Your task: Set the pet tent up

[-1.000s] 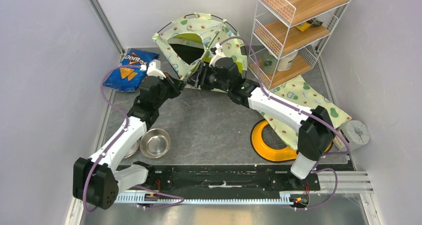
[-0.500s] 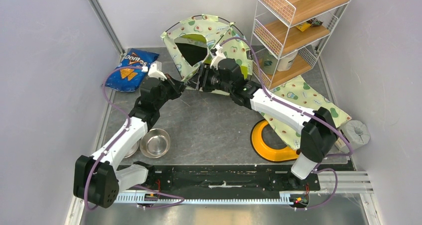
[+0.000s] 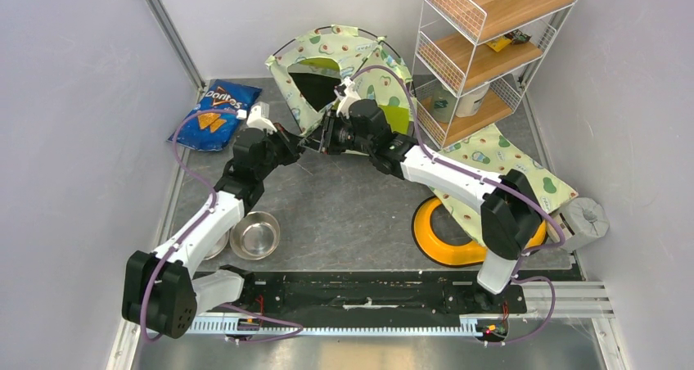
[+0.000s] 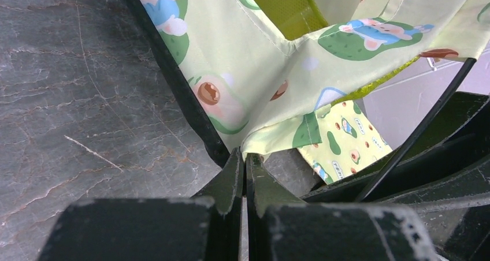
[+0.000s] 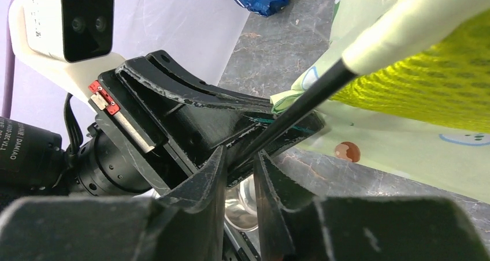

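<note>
The pet tent (image 3: pixel 360 59) stands at the back of the table, pale green with avocado print, lime lining and thin black poles. My left gripper (image 3: pixel 304 143) is at its front left corner, and in the left wrist view it (image 4: pixel 244 157) is shut on the tip of that fabric corner (image 4: pixel 260 140). My right gripper (image 3: pixel 323 137) faces it from the right. In the right wrist view it (image 5: pixel 240 154) is open by a narrow gap, with the end of a black pole (image 5: pixel 300 102) running down between its fingertips, close against the left gripper's body (image 5: pixel 190 116).
A blue Doritos bag (image 3: pixel 211 116) lies at the back left and a steel bowl (image 3: pixel 254 234) sits near the left arm. On the right a matching flat mat (image 3: pixel 499 161) lies over a yellow dish (image 3: pixel 434 239), beside a grey roll (image 3: pixel 585 218). A wire shelf (image 3: pixel 483 51) stands at the back right.
The tent has shifted right and stands more upright. My right gripper has stayed close to the left gripper and its jaws have narrowed round the pole end. The left grip holds.
</note>
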`<state>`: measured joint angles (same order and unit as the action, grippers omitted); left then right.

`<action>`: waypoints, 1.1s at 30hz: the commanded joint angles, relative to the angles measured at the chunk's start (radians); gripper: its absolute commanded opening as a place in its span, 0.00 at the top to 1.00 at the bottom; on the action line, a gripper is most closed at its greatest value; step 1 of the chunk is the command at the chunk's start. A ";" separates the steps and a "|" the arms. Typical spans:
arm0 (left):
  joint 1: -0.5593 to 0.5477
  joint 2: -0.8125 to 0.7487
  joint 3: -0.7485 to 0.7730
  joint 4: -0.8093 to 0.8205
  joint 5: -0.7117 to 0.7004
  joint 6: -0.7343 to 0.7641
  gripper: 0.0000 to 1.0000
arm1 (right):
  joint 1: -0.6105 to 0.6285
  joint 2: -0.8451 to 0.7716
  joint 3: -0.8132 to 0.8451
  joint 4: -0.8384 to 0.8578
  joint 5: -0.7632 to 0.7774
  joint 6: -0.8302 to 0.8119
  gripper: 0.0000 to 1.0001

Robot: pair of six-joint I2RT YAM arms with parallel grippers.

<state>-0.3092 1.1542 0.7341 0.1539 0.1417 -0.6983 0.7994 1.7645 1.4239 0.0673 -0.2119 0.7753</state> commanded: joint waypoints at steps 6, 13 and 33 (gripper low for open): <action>0.001 -0.009 -0.017 0.066 0.057 0.061 0.98 | 0.006 0.008 0.017 0.046 0.080 -0.019 0.73; 0.002 -0.010 -0.045 0.093 0.066 0.081 0.98 | 0.003 -0.028 -0.025 0.076 0.156 -0.014 1.00; 0.001 -0.068 -0.283 0.359 0.061 0.195 0.98 | -0.158 -0.087 -0.060 0.221 0.287 0.057 1.00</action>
<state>-0.3149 1.0954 0.4953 0.5426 0.2100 -0.5728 0.7368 1.7031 1.3319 0.1574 -0.1364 0.8551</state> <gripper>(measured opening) 0.036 0.021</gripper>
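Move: The black pole's free lower length already runs between the right hand's half-open fingers, practically at its hand point. From the right hand, the tent corner is about 4 cm ahead, 2 cm left and 5 cm down; the chips bag about 12 cm ahead, 30 left. The left hand, pinching the corner's tab, has the pole about 4 cm back, 3 right and 4 up, the corner about 2 cm ahead and 2 below, and the nearer metal bowl some 23 back, 16 left. The pole's lower length gets pinched as the right fingers close fully on it, the hand almost still; the right hand then carries it about 3.5 cm right and 3 cm forward, turning some 10 degrees clockwise. The left keeps its shut grip on the corner tab, dips about 2 cm and comes back up, easing 1.5 cm back as its fingertips tilt up about 15 degrees. ##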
